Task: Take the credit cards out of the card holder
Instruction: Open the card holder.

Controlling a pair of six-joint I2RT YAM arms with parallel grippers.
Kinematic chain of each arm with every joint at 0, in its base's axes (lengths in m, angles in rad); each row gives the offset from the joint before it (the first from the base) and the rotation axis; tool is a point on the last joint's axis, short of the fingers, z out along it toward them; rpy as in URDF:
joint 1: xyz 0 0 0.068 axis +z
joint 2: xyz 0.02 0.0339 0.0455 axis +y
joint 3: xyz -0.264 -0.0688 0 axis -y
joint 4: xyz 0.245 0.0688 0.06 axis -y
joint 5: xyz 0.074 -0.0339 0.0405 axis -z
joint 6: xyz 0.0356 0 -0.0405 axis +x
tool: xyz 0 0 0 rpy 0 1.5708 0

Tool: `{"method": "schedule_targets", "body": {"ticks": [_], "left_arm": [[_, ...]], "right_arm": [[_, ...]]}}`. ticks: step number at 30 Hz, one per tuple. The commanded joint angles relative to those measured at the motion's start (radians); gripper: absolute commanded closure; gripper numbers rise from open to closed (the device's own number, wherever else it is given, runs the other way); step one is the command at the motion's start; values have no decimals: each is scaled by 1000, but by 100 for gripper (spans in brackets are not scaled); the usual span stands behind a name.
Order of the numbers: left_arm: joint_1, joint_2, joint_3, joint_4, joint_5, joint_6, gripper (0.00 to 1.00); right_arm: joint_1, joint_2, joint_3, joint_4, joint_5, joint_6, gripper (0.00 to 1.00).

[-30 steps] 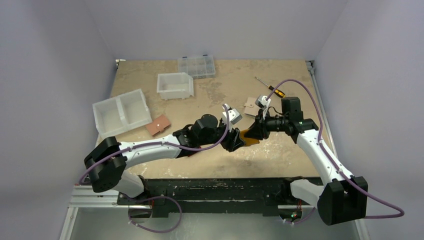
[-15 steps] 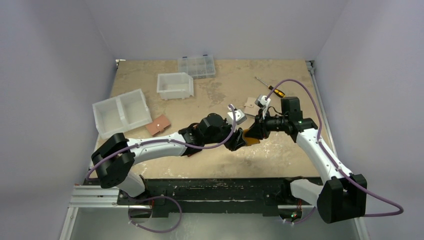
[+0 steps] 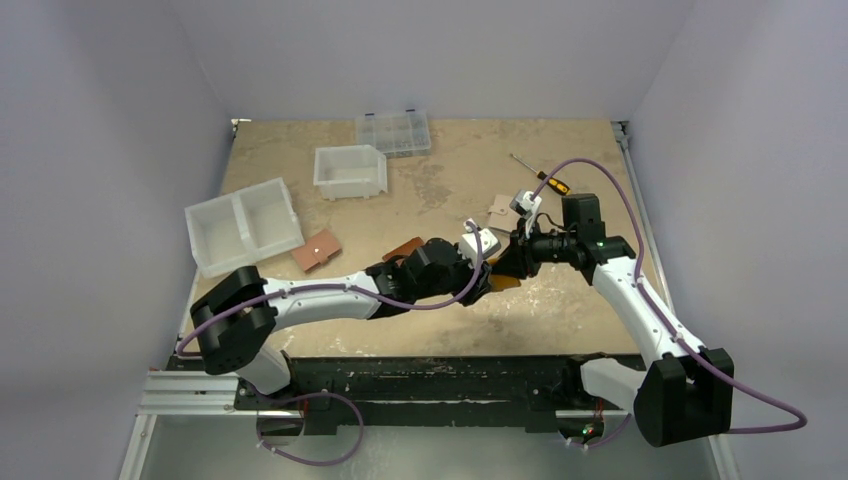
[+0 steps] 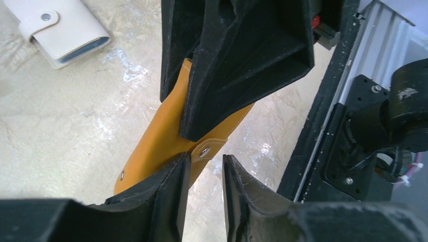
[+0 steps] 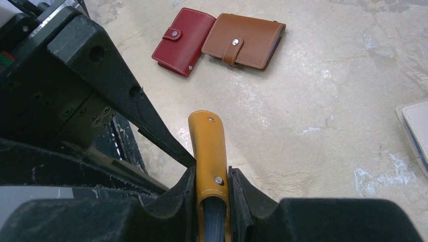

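Note:
My right gripper is shut on the mustard-yellow card holder, which it keeps above the table at mid right. The holder is folded. Blue-grey edges of the credit cards show in its end between the right fingers. My left gripper has come up from the left. Its jaws stand a narrow gap apart. The holder's snap tab sits just past the tip of the left-hand finger, which lies against the holder's side. Nothing is between these jaws.
A dark red wallet and a brown wallet lie together on the table. A whitish wallet lies behind the grippers. White bins, a clear organizer and a screwdriver are further back.
My left arm has stayed close to the held card holder and its jaws have narrowed. The right arm and the holder have stayed still.

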Motion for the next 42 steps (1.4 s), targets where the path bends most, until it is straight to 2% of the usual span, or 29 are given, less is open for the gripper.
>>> {"method": "schedule_targets", "body": {"ticks": [1,3,5,7,17,22,42], "left_arm": [[-6,18,36,21,-93,33,70],[-8,21,37,29,-105,33,72],[-8,25,38,40,-108,33,81],[-8,29,42,46,-97,37,100],[-9,-1,-10,105,13,61,100],[-24,-7,-31,121,51,63,100],[-83,1,-39,142,67,79,100]], "right_arm": [[5,-8,55,18,-88,16,100],[6,-10,55,18,-88,16,100],[5,-11,55,18,-89,16,100],[5,-11,55,18,-89,14,100],[5,-10,54,33,-54,33,100],[2,-2,51,59,11,72,100],[-16,-2,46,82,53,105,100]]}}
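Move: The orange card holder is upright in the right fingers. Its middle is about 2 cm ahead of the left hand, 2 cm to its right and slightly lower, with the strap's snap right at the open left fingertips; from the right hand it is about 1 cm back and 2 cm below. On the table, some 14 cm below the left hand, are the brown holder, 8 cm ahead and 15 cm left, the red one, 1 cm ahead and 21 cm left, and the white one, 19 cm ahead and 8 cm right. The left fingers pinch the orange holder's strap at its snap, going from about a third open to shut as the hand noses 1 cm forward. Keeping that pinch, the left hand then draws back about 2 cm and a centimetre to the right, tugging at the strap. The right hand keeps its grip on the holder, easing a centimetre to the right and slightly down and forward while twisting some 5 degrees clockwise. ##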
